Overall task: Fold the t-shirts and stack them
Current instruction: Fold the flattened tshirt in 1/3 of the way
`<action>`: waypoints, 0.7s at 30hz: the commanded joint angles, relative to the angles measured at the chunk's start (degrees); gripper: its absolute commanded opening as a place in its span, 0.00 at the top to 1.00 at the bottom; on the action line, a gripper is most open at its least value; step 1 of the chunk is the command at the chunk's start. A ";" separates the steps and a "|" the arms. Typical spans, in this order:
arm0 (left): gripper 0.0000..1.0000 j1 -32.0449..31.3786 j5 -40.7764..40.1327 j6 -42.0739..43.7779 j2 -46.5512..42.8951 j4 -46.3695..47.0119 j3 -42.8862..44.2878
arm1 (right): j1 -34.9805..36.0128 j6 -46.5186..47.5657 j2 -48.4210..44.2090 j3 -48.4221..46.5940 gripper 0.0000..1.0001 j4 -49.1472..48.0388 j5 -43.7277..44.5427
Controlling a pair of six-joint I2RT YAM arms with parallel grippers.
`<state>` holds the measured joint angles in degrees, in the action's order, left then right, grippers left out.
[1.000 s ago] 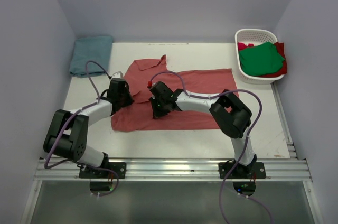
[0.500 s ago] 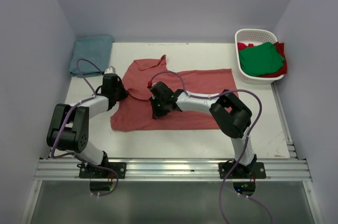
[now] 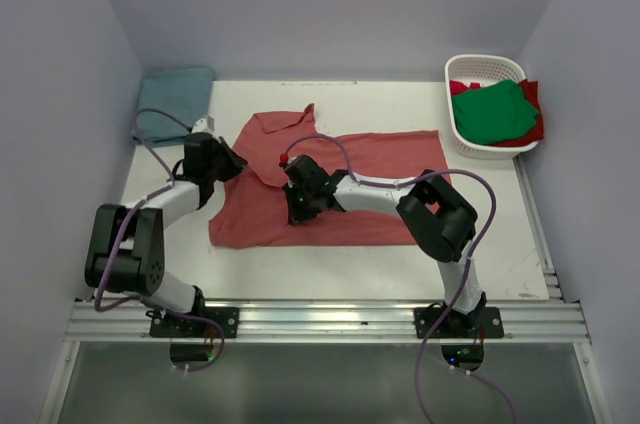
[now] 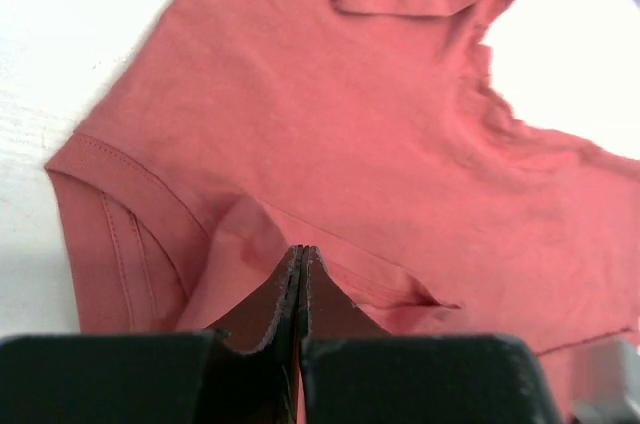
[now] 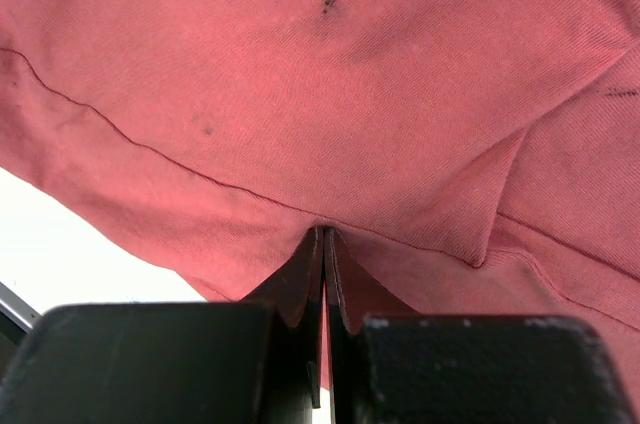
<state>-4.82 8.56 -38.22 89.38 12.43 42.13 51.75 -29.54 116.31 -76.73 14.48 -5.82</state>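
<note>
The faded brick-red t-shirt (image 3: 390,154) lies spread across the middle of the white table, collar toward the left. My left gripper (image 3: 212,162) is at the shirt's left edge. In the left wrist view the left gripper (image 4: 301,249) is shut, pinching a raised fold of the red cloth (image 4: 300,94) near the sleeve hem. My right gripper (image 3: 299,202) rests low on the shirt's middle. The right wrist view shows the right gripper (image 5: 324,232) shut on a hemmed edge of the cloth (image 5: 300,64). A teal-blue t-shirt (image 3: 175,102) lies folded at the back left.
A white slotted basket (image 3: 485,61) stands at the back right, holding a green t-shirt (image 3: 495,109) and a brighter red one (image 3: 535,94) that hangs over its rim. Grey walls close in on three sides. Bare table (image 3: 500,234) shows at the front right.
My left gripper has moved up and toward the back, drawing the shirt's left side with it. The right arm has stayed where it was.
</note>
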 commanded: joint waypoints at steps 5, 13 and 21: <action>1.00 0.25 6.91 1.47 -11.52 -7.10 -3.02 | 0.02 1.24 3.57 1.32 1.00 1.78 1.25; 1.00 0.25 7.70 2.27 -5.81 -11.99 -4.60 | 0.02 0.98 4.45 -0.26 1.00 2.22 1.17; 1.00 -0.37 10.33 1.92 0.34 -6.64 -3.02 | 0.02 0.80 4.54 -0.26 1.00 2.39 1.43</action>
<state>-4.95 16.32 -37.60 87.85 2.11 37.60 51.75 -29.56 117.05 -77.62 14.15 -6.17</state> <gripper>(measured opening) 0.005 0.007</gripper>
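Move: The t-shirt's near-left panel, where the left fingers are headed, lies about 7 cm back, 2 cm right and 5 cm below the left hand. From that hand the right gripper's tips on the shirt are some 14 cm back and 12 cm right, 5 cm lower; the folded blue shirt is 14 cm ahead, 17 cm left. From the right hand, the panel is 6 cm ahead and 10 cm left, about level. Shut left fingers lift about 5 cm, then sink some 10 cm, drawing back to the panel; right fingertips stay. ##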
